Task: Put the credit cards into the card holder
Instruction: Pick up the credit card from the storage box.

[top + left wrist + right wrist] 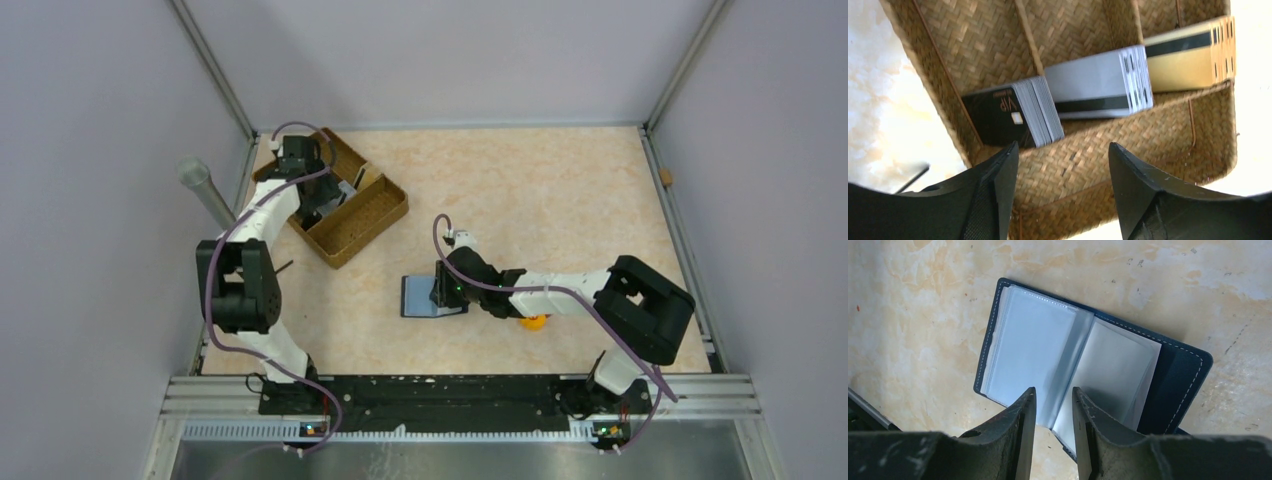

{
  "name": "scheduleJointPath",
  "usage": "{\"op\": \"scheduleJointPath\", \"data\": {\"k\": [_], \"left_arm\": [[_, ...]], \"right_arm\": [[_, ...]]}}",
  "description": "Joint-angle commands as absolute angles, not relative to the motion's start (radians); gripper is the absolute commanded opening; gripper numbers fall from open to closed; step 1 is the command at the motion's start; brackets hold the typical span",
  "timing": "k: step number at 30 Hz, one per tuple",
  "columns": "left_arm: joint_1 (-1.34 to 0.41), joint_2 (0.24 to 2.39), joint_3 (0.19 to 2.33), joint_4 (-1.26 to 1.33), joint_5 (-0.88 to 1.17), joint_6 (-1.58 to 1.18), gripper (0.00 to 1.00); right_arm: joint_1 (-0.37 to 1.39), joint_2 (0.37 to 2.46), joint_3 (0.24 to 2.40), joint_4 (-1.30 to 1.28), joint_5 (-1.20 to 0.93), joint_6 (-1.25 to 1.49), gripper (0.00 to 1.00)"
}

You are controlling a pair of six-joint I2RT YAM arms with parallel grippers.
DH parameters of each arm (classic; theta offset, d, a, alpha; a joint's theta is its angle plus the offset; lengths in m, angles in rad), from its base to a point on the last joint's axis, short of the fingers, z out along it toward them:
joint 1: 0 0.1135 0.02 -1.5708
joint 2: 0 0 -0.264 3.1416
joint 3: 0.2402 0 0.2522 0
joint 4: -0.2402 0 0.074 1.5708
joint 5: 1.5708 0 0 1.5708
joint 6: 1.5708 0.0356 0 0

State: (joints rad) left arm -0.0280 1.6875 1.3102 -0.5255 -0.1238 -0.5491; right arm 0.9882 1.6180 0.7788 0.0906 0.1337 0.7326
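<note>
The credit cards stand in stacks in a brown woven tray (1148, 145): a black stack (995, 117), a silver stack (1093, 85) and a gold stack (1185, 57). My left gripper (1063, 155) hangs open just above the tray, its fingertips short of the black and silver stacks and touching neither. The card holder (1038, 347) lies spread open on the table, dark navy outside with clear sleeves inside. My right gripper (1054, 392) is over its near edge at the fold, jaws a narrow gap apart with nothing between them. From above, the card holder (418, 297) sits mid-table.
The woven tray (345, 250) stands at the back left, with the left gripper (318, 205) over it. A small yellow-orange piece (535, 322) shows under the right arm. A grey post (205, 190) rises at the left wall.
</note>
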Motion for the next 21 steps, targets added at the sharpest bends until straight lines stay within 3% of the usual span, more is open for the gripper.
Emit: {"op": "scheduleJointPath", "data": {"k": [1, 21], "left_arm": [[-0.017, 1.761, 1.409, -0.5, -0.187, -0.524, 0.68], [0.037, 1.853, 1.414, -0.498, -0.135, -0.55, 0.68]], "right_arm": [[0.996, 1.577, 0.772, 0.139, 0.127, 0.715, 0.33], [0.997, 1.587, 0.776, 0.134, 0.133, 0.715, 0.33]]}}
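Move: The black cards, standing at the left end of the card row in the storage box, are the target: about 2 cm ahead of the left hand, 4 cm to its left and some 7 cm below. The white cards lie roughly 6 cm ahead and 2 cm right of that hand, the gold cards about 9 cm ahead and 7 cm right, both equally low. From the right hand the black cards lie about 17 cm ahead and 26 cm to the left, near its own height. The black cards are approached by the open left hand, which first finishes its forward reach of about 2.5 cm over the box, then shifts left and sinks, some 3 cm each in all. The wrist turns only about 5 degrees counter-clockwise; the fingers stay wide open and end above the black cards without gripping them. ##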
